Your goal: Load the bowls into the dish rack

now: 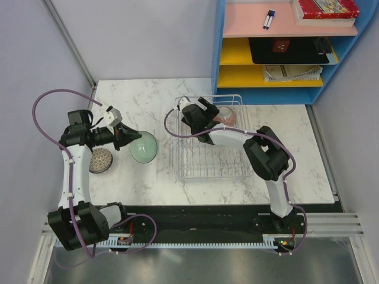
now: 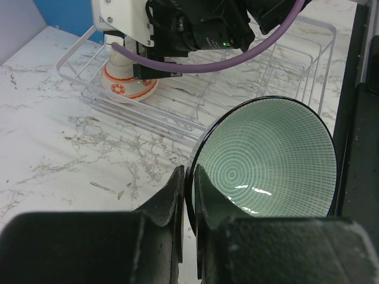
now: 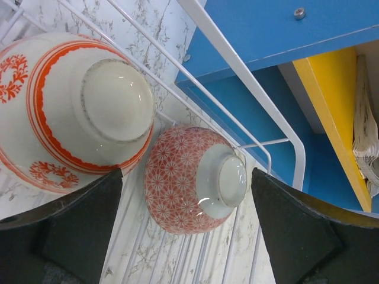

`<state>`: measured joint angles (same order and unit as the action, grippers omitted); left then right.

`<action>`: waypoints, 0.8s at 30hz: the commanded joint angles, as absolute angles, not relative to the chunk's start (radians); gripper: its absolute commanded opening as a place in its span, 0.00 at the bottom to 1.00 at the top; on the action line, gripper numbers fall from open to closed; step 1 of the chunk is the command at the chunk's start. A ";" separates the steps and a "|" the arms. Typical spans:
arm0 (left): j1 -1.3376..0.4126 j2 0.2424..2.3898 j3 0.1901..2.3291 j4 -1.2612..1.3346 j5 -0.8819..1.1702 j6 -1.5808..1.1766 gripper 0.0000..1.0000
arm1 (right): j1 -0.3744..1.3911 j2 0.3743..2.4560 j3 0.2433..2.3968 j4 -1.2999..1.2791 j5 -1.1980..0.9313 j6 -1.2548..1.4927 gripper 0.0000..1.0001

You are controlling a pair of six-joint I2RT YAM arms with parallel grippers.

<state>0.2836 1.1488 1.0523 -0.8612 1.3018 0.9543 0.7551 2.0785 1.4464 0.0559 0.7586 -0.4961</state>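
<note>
My left gripper [image 2: 189, 177] is shut on the rim of the pale green bowl [image 2: 266, 160], holding it tilted above the marble table, left of the dish rack [image 1: 210, 157]. From above, the green bowl [image 1: 144, 147] hangs at the left gripper [image 1: 131, 140]. A brown patterned bowl [image 1: 100, 160] lies upside down on the table by the left arm. My right gripper [image 3: 186, 171] stands open over the rack's far end, its fingers either side of an upturned red flower-patterned bowl [image 3: 189, 180], not touching it. Beside that one lies an upturned white bowl with red rings [image 3: 71, 112].
A blue shelf unit [image 1: 284, 47] with books, pens and papers stands just behind the rack. Grey walls close in the left and back sides. The right arm [image 2: 195, 29] reaches across the rack's far end. The rack's raised wire rim [image 3: 237, 65] runs along the shelf side.
</note>
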 commanded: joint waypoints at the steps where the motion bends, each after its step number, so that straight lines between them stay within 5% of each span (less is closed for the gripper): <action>1: 0.282 1.127 1.048 -0.833 1.394 0.919 0.02 | 0.756 2.103 1.537 0.087 0.744 -0.488 0.97; 12: 0.281 1.141 1.025 -0.812 1.414 0.913 0.02 | 0.776 2.059 1.614 -0.056 0.631 -0.408 0.97; 24: 0.276 1.204 1.060 -0.788 1.447 0.905 0.02 | 0.767 1.677 1.510 -0.276 0.276 -0.206 0.97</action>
<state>0.2836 1.1915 1.0233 -0.8257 1.3460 0.9474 0.7746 1.8145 1.5341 -0.2214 0.4454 -0.2863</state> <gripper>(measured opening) 0.127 0.974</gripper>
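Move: The green bowl, which my right hand takes next, hangs some 20 cm back, 19 cm left and 10 cm above it. Beside my open right fingers the orange bowl is about 7 cm left, 3 cm back and 4 cm lower; the red bowl is about 5 cm right, 1 cm back and 5 cm lower. From my left hand, pinching its rim, the green bowl's middle is about 3 cm back, 3 cm right and 2 cm down. With my right fingers still wide open, left finger against the orange bowl's side, I nudge it about 4 cm to the left along the rack, edging slightly forward first. Then I lift clear, rising roughly 10 cm while drawing back about 5 cm towards the green bowl, rolling the hand's left side up some 20 degrees. My left hand keeps its pinch on the green bowl. ##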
